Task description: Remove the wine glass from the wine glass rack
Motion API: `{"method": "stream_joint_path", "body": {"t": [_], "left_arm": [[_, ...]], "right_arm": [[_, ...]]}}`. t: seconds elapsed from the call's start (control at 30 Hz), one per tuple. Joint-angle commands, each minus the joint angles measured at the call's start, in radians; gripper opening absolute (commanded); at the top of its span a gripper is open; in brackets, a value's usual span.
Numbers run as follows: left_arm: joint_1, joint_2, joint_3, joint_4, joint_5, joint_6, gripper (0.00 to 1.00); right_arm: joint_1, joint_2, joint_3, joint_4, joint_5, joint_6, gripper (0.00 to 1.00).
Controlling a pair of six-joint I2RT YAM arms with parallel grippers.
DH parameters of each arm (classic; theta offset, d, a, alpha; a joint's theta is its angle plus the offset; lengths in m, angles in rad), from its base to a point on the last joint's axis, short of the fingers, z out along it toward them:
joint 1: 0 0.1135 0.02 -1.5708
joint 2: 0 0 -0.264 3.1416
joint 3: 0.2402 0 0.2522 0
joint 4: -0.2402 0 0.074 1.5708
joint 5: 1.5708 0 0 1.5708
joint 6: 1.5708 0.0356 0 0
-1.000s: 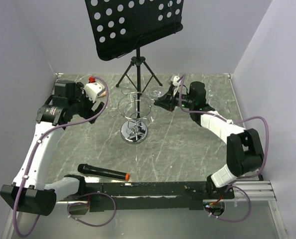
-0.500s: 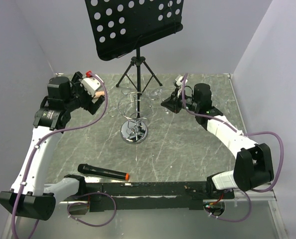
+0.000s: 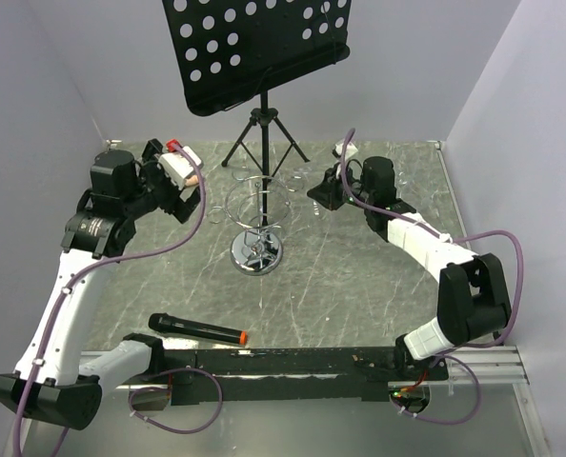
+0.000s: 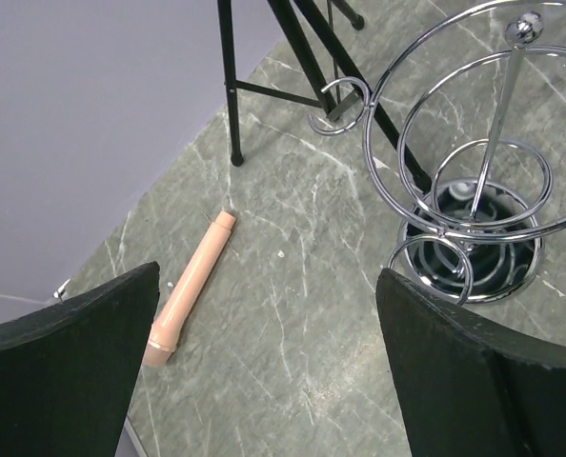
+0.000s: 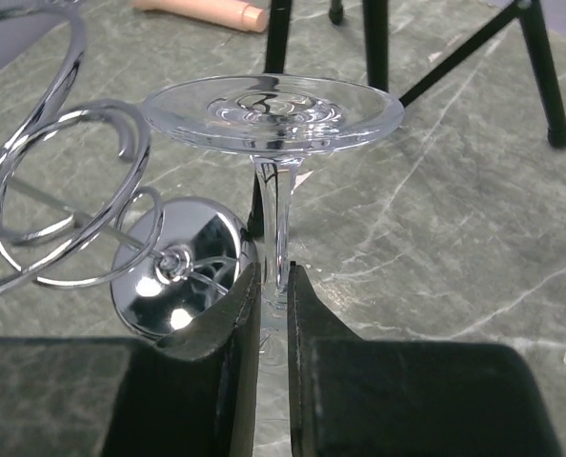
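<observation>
The wine glass (image 5: 272, 114) hangs upside down with its round foot uppermost. My right gripper (image 5: 272, 278) is shut on its thin stem (image 5: 281, 224). The glass sits just right of the wine glass rack's chrome loops (image 5: 69, 190), and no wire circles the stem. The rack (image 3: 256, 249) stands mid-table on its shiny round base (image 5: 181, 278), and my right gripper (image 3: 323, 194) is to its right. My left gripper (image 4: 269, 286) is wide open over bare table, left of the rack (image 4: 474, 200); from above, this gripper (image 3: 181, 177) is raised at the back left.
A black music stand (image 3: 262, 129) on a tripod rises behind the rack, with its legs (image 4: 231, 86) close by. A peach tube (image 4: 192, 286) lies near the left wall. A black microphone (image 3: 197, 330) with an orange end rests near the front edge.
My right gripper has drawn the glass a little right and back from the rack's loops. The left arm has risen and moved a little back, with its gripper still open.
</observation>
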Motion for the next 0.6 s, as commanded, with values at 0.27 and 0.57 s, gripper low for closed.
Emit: {"method": "stream_joint_path", "body": {"t": [0.27,0.57], "left_arm": [[-0.088,0.017,0.034,0.098,0.047,0.067,1.00],[-0.359,0.080,0.051,0.221,-0.073,0.161,1.00]], "right_arm": [[-0.025,-0.107,0.191,-0.260,0.200,0.310,0.00],[-0.102,-0.165,0.263,-0.560,-0.024,0.413,0.00]]}}
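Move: The wine glass, upside down and already off its rack, has its stem pinched in the right fingers, its middle roughly 2 cm below them. From this hand the rack stands some 13 cm left and about level ahead, the music stand's tripod 12 cm left and 15 farther out, a standing glass about 19 right and 14 out, all lower. The held wine glass lies some 25 cm right, 7 ahead and 14 below the left hand. The wine glass keeps hanging foot-up in the right fingers' grip and is carried right and up, about 4 cm each way, away from the rack; a small swing outward turns back towards the base while the wrist tips down some 20 degrees and turns clockwise. The empty left hand, after a short stay, sweeps about 8 cm right towards the glass, turning 15 degrees clockwise, fingers wide open. ##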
